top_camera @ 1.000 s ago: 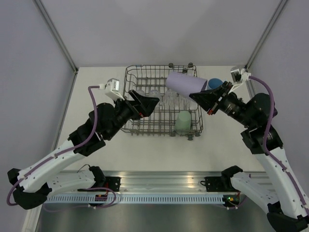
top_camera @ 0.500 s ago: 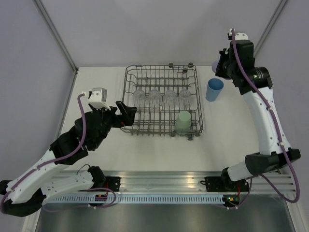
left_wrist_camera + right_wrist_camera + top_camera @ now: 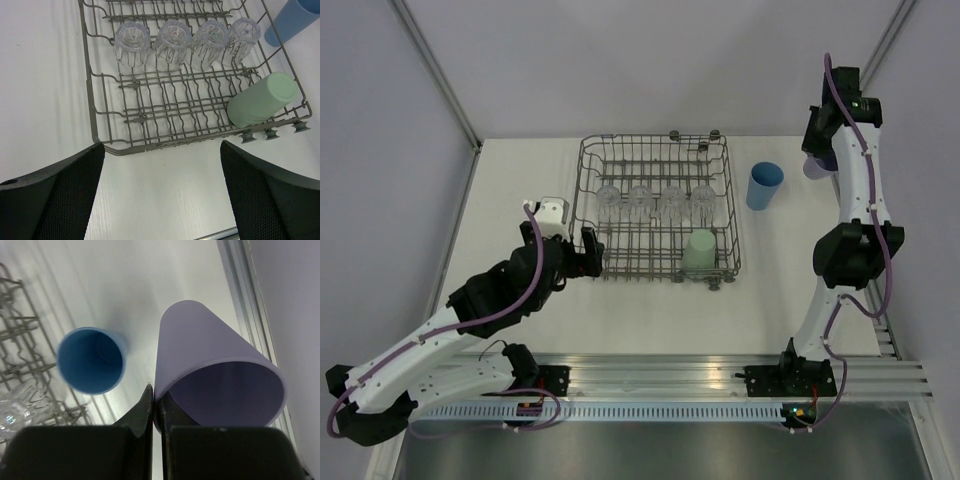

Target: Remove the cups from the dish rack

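The grey wire dish rack (image 3: 588, 178) (image 3: 91, 102) holds a row of several clear cups (image 3: 655, 198) (image 3: 173, 40). A light green cup (image 3: 699, 250) (image 3: 260, 100) stands upside down in the rack's near right corner. To the right of the rack a blue cup (image 3: 763, 185) (image 3: 91, 360) stands mouth up on the table. My right gripper (image 3: 817, 150) (image 3: 158, 392) is raised above the far right corner, shut on the rim of the lavender cup (image 3: 812, 170) (image 3: 215, 360). My left gripper (image 3: 582, 256) (image 3: 162, 190) hangs open and empty just outside the rack's near left corner.
The table's metal right edge rail (image 3: 240, 285) runs close beside the lavender cup. White walls close in the table at the back and on both sides. The rack's small wheels (image 3: 270, 134) sit under its near right corner.
The right arm has swung the lavender cup from above the rack down and right, past the blue cup. The left arm has drawn back from the rack.
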`<state>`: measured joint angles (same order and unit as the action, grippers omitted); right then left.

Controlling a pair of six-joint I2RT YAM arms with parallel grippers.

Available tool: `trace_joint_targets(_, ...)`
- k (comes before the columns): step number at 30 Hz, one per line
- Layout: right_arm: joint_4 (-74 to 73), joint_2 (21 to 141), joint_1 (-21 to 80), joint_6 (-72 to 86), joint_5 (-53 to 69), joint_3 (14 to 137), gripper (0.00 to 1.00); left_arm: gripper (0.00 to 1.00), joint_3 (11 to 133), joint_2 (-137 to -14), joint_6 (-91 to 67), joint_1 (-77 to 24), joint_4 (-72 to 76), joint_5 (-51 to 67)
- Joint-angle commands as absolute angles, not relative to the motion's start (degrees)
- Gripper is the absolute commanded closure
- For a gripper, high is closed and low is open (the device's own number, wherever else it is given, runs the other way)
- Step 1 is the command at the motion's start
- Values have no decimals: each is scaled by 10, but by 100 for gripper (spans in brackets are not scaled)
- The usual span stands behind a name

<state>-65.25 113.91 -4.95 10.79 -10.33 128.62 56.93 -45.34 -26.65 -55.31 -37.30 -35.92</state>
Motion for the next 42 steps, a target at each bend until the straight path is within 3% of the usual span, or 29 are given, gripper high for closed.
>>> trace_joint_targets(1, -707, 1193, -70, 89, -82, 1335, 99, 0, 572, -441, -244, -554, -370, -357)
trace_joint_targets(22, -710, 1348, -75, 76, -22, 1386, 100, 0, 572, -458, -243, -554, -369, -346)
trace_joint_targets(42, -715, 1339, -56, 74, -58, 1383, 93, 0, 572, -457, -243, -554, -369, -346)
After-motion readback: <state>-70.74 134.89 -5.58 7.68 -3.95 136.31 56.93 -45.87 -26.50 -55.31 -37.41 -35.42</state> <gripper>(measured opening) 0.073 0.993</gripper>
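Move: Beyond the right end of the dish rack, the right hand holds the purple cup over its landing place, a bare patch of table about 3 cm ahead, 3 cm to the right and some 25 cm below. The blue cup stands 3 cm ahead and 6 cm left, 19 cm down; the rack's right rim is about 14 cm left and 1 cm ahead. From the idle left hand that patch lies some 28 cm ahead, 55 cm right and 27 cm below. Lowering the purple cup beside the blue one, the right hand sinks about 14 cm, fast at first and then easing, with only a slight forward drift. The hand swings a little right, then comes back left while tipping some 20 degrees further down. The fingers stay on the cup's left wall; once the hand has stopped, their grip slackens but they barely part. ##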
